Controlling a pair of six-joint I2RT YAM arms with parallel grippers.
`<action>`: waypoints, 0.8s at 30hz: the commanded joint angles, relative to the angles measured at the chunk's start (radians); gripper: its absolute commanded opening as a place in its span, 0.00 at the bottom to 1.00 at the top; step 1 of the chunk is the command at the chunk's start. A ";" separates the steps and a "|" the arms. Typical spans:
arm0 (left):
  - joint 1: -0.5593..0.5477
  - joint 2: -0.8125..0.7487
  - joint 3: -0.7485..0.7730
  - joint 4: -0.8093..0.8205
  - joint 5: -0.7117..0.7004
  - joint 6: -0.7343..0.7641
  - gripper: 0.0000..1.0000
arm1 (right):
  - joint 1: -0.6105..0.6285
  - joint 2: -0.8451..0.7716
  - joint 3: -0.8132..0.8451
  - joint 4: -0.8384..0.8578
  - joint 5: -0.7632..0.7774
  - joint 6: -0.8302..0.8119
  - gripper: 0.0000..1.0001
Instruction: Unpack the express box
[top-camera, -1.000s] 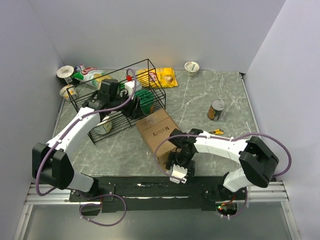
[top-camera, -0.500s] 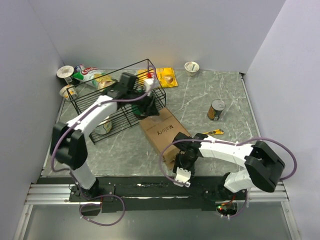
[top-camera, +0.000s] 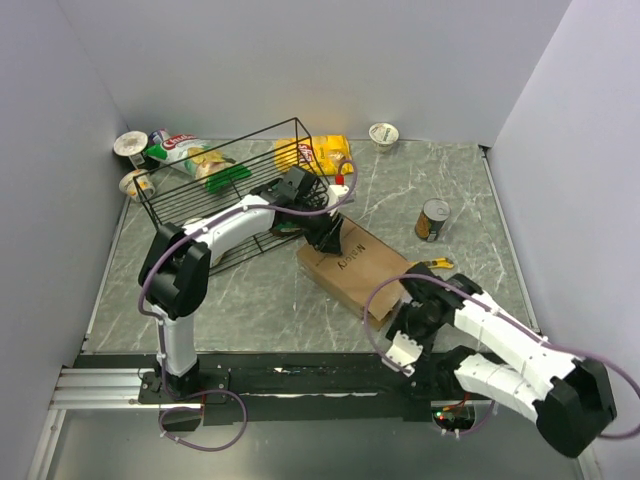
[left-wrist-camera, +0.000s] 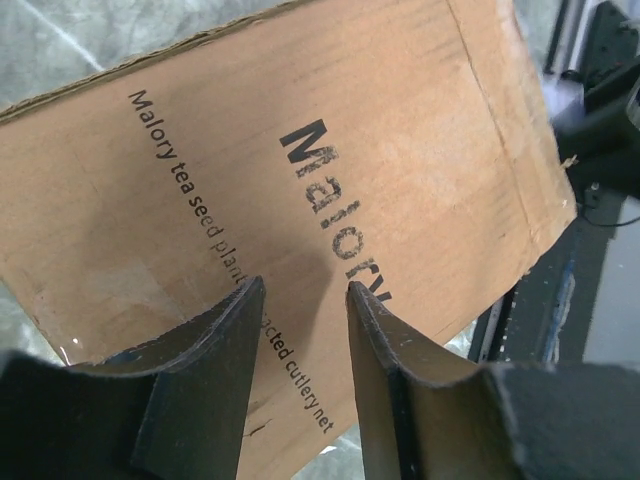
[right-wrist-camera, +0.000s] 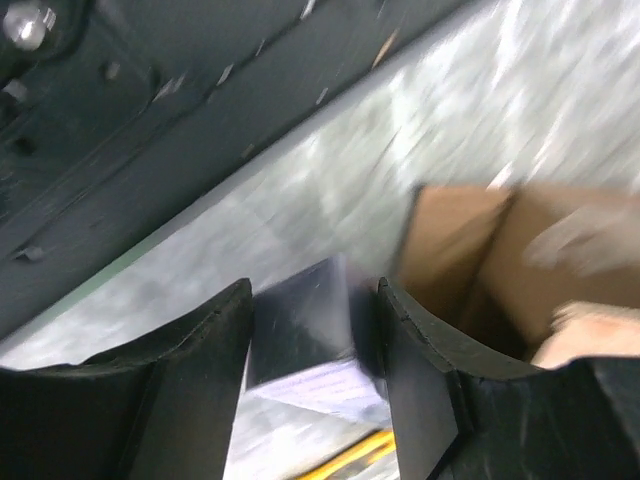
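Observation:
The express box (top-camera: 360, 262), a brown carton printed "Malory", lies on its side mid-table with its open end toward the near right. In the left wrist view its printed side (left-wrist-camera: 300, 130) fills the frame. My left gripper (top-camera: 325, 238) sits at the carton's far left edge, part shut. My right gripper (top-camera: 405, 342) is just off the open end near the table's front edge. It is part open around a small dark box with a white label (right-wrist-camera: 310, 335). The carton's open mouth (right-wrist-camera: 520, 250) shows to its right.
A black wire basket (top-camera: 215, 185) stands at the back left with a green packet (top-camera: 228, 175) in it. Behind it lie a yellow snack bag (top-camera: 322, 152), cups (top-camera: 130, 145) and a green-white bag (top-camera: 180, 150). A can (top-camera: 432, 220), a yellow knife (top-camera: 435, 264) and a cup (top-camera: 383, 134) are on the right.
The left arm swung from the basket over to the carton. The carton slid right and turned. The right gripper moved right along the front edge with the small dark box.

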 joint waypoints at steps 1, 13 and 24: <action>0.008 -0.045 -0.051 -0.063 -0.114 -0.013 0.45 | -0.144 -0.022 -0.001 -0.078 0.080 -0.160 0.59; 0.007 -0.162 -0.097 -0.054 -0.054 -0.088 0.47 | -0.294 0.172 0.328 0.187 -0.355 1.035 0.73; 0.002 -0.103 0.000 -0.040 -0.043 -0.125 0.49 | -0.248 0.206 0.171 0.346 0.054 1.436 1.00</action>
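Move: My right hand still has the small packet between its fingers, low over the counter; the bare spot for it is about 4 cm ahead, 2 cm to the right and 5 cm below. The box's open end is roughly 8 cm ahead and 4 cm left of that hand, the yellow knife some 14 cm ahead and 5 cm right. My left hand is over the box, whose middle is about 5 cm back, 6 cm right and 5 cm below. I carry my right hand some 3 cm to the right and let go of the packet, then swing forward and up to the box's open end, turning clockwise about 75 degrees, spreading the fingers fully and sinking a little at the last. Meanwhile my left hand, resting on the box top, drags it 2–3 cm left and back, then rises about 2.5 cm. ##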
